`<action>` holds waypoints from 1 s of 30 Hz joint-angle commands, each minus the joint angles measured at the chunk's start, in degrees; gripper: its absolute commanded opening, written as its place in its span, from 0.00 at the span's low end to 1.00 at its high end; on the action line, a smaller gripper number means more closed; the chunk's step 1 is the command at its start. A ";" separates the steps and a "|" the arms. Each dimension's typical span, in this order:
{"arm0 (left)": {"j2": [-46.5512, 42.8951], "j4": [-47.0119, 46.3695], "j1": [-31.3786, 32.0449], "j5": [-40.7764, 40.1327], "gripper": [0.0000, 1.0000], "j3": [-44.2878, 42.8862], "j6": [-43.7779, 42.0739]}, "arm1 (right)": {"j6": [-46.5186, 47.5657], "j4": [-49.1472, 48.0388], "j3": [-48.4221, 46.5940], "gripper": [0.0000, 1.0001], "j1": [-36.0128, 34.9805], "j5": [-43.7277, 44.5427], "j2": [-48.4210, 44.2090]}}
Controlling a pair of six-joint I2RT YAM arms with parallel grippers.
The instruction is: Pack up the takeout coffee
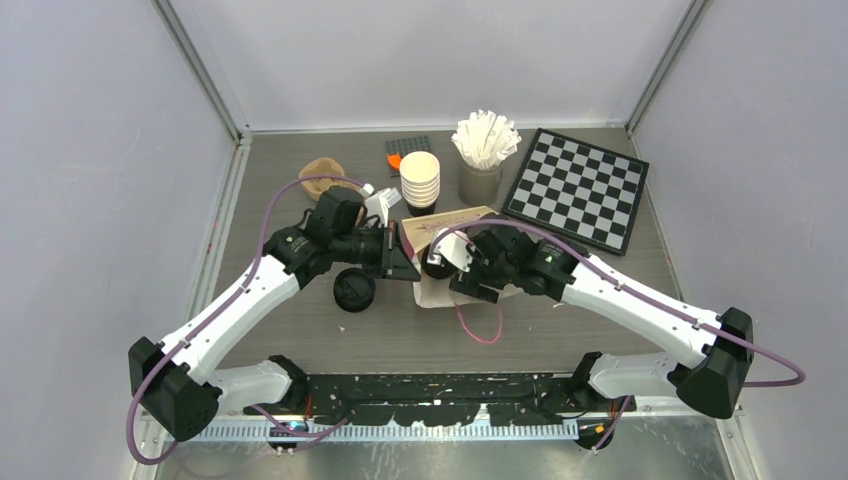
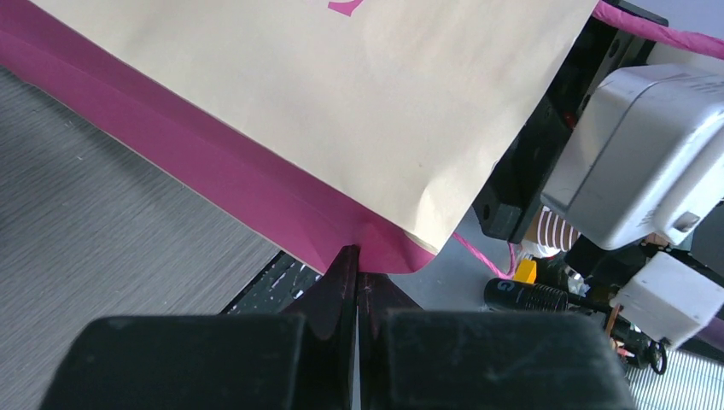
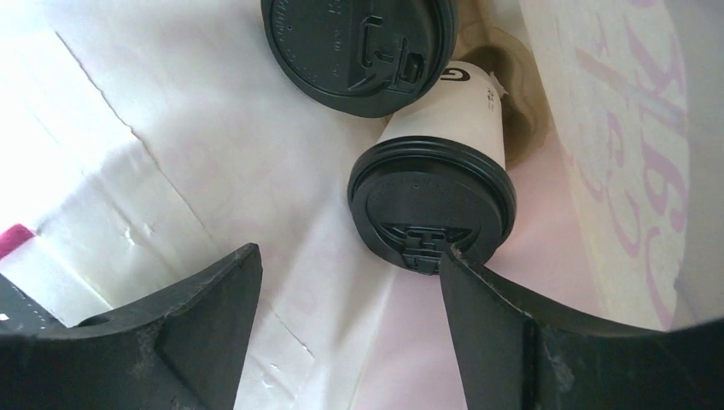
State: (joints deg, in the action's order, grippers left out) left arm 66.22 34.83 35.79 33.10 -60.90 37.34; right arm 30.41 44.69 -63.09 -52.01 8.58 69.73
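Two takeout coffee cups stand upright inside the paper bag (image 3: 213, 128). The nearer cup (image 3: 452, 111) points its black lid (image 3: 431, 205) at the right wrist camera. Only the lid of the second cup (image 3: 359, 43) shows. My right gripper (image 3: 346, 273) is open inside the bag with nothing between its fingers. Its right fingertip (image 3: 465, 290) is short of the nearer lid's rim. My left gripper (image 2: 359, 256) is shut on the magenta edge of the bag (image 2: 341, 102), holding the bag's mouth (image 1: 415, 250) from the left.
A round black lid (image 1: 353, 290) sits on the table below the left gripper; I cannot tell whether a cup is under it. Behind the bag stand a stack of lidless cups (image 1: 420, 180) and a holder of white sticks (image 1: 485, 150). A chessboard (image 1: 578, 188) lies at the back right.
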 commanded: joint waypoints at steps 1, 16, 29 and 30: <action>-0.45 -2.09 0.23 1.42 0.00 -0.32 0.66 | -4.12 -2.57 -2.89 0.78 0.31 -2.77 -1.23; -0.65 -2.65 0.22 1.47 0.00 -0.12 1.24 | -4.64 -13.36 -2.15 0.41 -0.37 -5.19 2.93; -0.91 -2.49 0.19 1.68 0.00 0.31 1.50 | -3.68 -25.90 1.32 0.31 -1.22 -4.35 6.90; -0.87 -2.53 0.20 1.67 0.00 0.29 1.59 | -4.11 -26.52 1.63 0.31 -1.25 -4.40 6.78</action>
State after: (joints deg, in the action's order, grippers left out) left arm 66.22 33.95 35.79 33.10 -60.90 38.61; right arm 26.83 25.15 -61.89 -52.88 3.77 76.90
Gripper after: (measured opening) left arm 0.008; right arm 0.316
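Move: The left coffee cup, upright in the bag near its left wall, has its lid about 8 cm to the right hand's left, 4 cm ahead and some 3 cm below. The other coffee cup's lid is about 7 cm ahead, 1 cm left and 5 cm below. The bag's left rim lies roughly 11 cm left, 2 cm ahead and 4 cm up. From the left hand, the left cup's lid is about 4 cm right, 3 cm ahead and 6 cm down. The left fingers keep their pinch on the bag's left rim and stay in place, while the right hand, inside the bag's mouth, sweeps about 7 cm left and then also some 3 cm forward, towards the left cup and wall. It rises slightly and sinks again, rolls its left side up about 15 degrees, and closes its wide-open fingers to about a third, ending against the bag's paper. ##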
